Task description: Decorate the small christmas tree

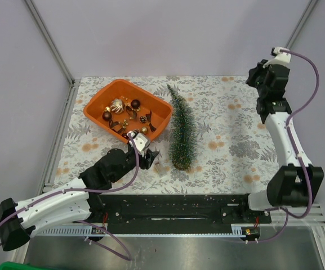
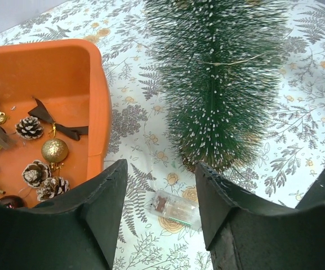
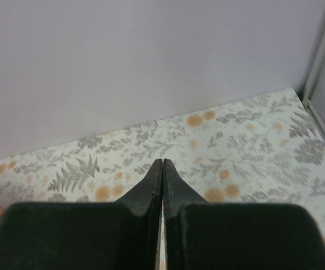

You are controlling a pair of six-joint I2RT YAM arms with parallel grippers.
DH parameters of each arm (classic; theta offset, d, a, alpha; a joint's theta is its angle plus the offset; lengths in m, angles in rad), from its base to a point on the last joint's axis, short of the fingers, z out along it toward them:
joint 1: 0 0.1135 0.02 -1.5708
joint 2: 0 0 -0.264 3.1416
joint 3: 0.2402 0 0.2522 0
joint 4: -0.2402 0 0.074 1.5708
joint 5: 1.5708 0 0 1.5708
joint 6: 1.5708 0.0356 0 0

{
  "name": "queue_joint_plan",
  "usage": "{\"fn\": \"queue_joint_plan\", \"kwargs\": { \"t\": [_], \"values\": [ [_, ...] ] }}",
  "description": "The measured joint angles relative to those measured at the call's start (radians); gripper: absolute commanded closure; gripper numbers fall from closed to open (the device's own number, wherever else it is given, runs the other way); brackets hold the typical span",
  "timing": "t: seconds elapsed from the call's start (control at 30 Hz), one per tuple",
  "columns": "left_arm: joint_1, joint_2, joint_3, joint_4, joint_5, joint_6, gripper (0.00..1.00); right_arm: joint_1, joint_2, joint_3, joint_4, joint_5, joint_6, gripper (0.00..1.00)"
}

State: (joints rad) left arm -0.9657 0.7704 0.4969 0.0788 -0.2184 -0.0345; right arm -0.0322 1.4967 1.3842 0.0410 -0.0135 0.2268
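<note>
The small christmas tree (image 1: 182, 132) lies on its side on the floral cloth, tip pointing to the back and round base toward me; its frosted needles fill the top of the left wrist view (image 2: 218, 84). A small clear battery box (image 2: 176, 208) lies flat on the cloth just in front of the tree's base, with a thin wire leading from it. My left gripper (image 2: 161, 166) hangs open above that box, a finger on each side, touching nothing. My right gripper (image 3: 162, 161) is shut and empty, held high at the back right (image 1: 255, 76).
An orange tray (image 1: 103, 100) stands left of the tree, its wall (image 2: 97, 112) close to my left finger. It holds pine cones (image 2: 30, 128), a gold ball (image 2: 54, 150), brown balls and a dark ribbon bow (image 2: 55, 122). A metal frame edges the table.
</note>
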Motion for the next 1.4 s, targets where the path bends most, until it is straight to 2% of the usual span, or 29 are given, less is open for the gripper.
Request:
{"fn": "queue_joint_plan", "kwargs": {
  "t": [0.2, 0.4, 0.53, 0.7, 0.87, 1.0, 1.13, 1.27, 1.4],
  "values": [
    [0.013, -0.033, 0.000, -0.002, 0.059, 0.037, 0.49, 0.002, -0.278, -0.246, -0.127, 0.113, -0.010, 1.00],
    [0.017, -0.042, 0.040, -0.042, 0.181, 0.088, 0.51, 0.002, -0.473, -0.303, -0.327, 0.258, 0.058, 1.00],
    [0.014, -0.040, 0.104, -0.066, 0.285, 0.128, 0.51, 0.002, -0.675, -0.343, -0.531, 0.398, 0.121, 1.00],
    [-0.032, 0.002, 0.206, -0.088, 0.372, 0.197, 0.48, 0.002, -0.862, -0.332, -0.758, 0.437, 0.173, 1.00],
    [-0.152, 0.130, 0.335, -0.095, 0.403, 0.323, 0.48, 0.007, -1.055, -0.253, -0.991, 0.340, 0.217, 1.00],
    [-0.242, 0.255, 0.410, -0.062, 0.385, 0.446, 0.47, 0.008, -1.084, -0.118, -1.099, 0.216, 0.216, 1.00],
    [-0.300, 0.378, 0.446, -0.006, 0.337, 0.586, 0.46, 0.008, -1.122, -0.055, -1.183, 0.087, 0.216, 1.00],
    [-0.363, 0.451, 0.437, 0.102, 0.262, 0.730, 0.46, 0.008, -1.165, -0.006, -1.279, -0.009, 0.224, 1.00],
    [-0.424, 0.459, 0.364, 0.307, 0.199, 0.881, 0.50, 0.008, -1.184, -0.004, -1.350, -0.045, 0.232, 1.00]
  ]
}}
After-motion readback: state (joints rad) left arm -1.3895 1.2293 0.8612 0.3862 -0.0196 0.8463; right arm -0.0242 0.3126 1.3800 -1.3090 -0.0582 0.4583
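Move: The tree's middle lies some 24 cm back and 33 cm to the left of the right hand, about 12 cm lower; from the left hand it is about 5 cm ahead, 12 cm to the right and nearly level. From that left hand the clear pack lies about 4 cm ahead, 4 cm to the right and 19 cm down on the table. The orange box's middle stands some 30 cm ahead of the left hand, 12 cm to its left and 14 cm lower. Back towards the bases the closed right hand sweeps about 43 cm at nearly steady height, passing the tree on its right side and bowing slightly outward, with the thin wire kept in its fingers. The left hand lifts and draws back, then swings right across the tree's near side, some 18 cm in all, its wrist rolling and turning clockwise until the still half-open fingers point right. ##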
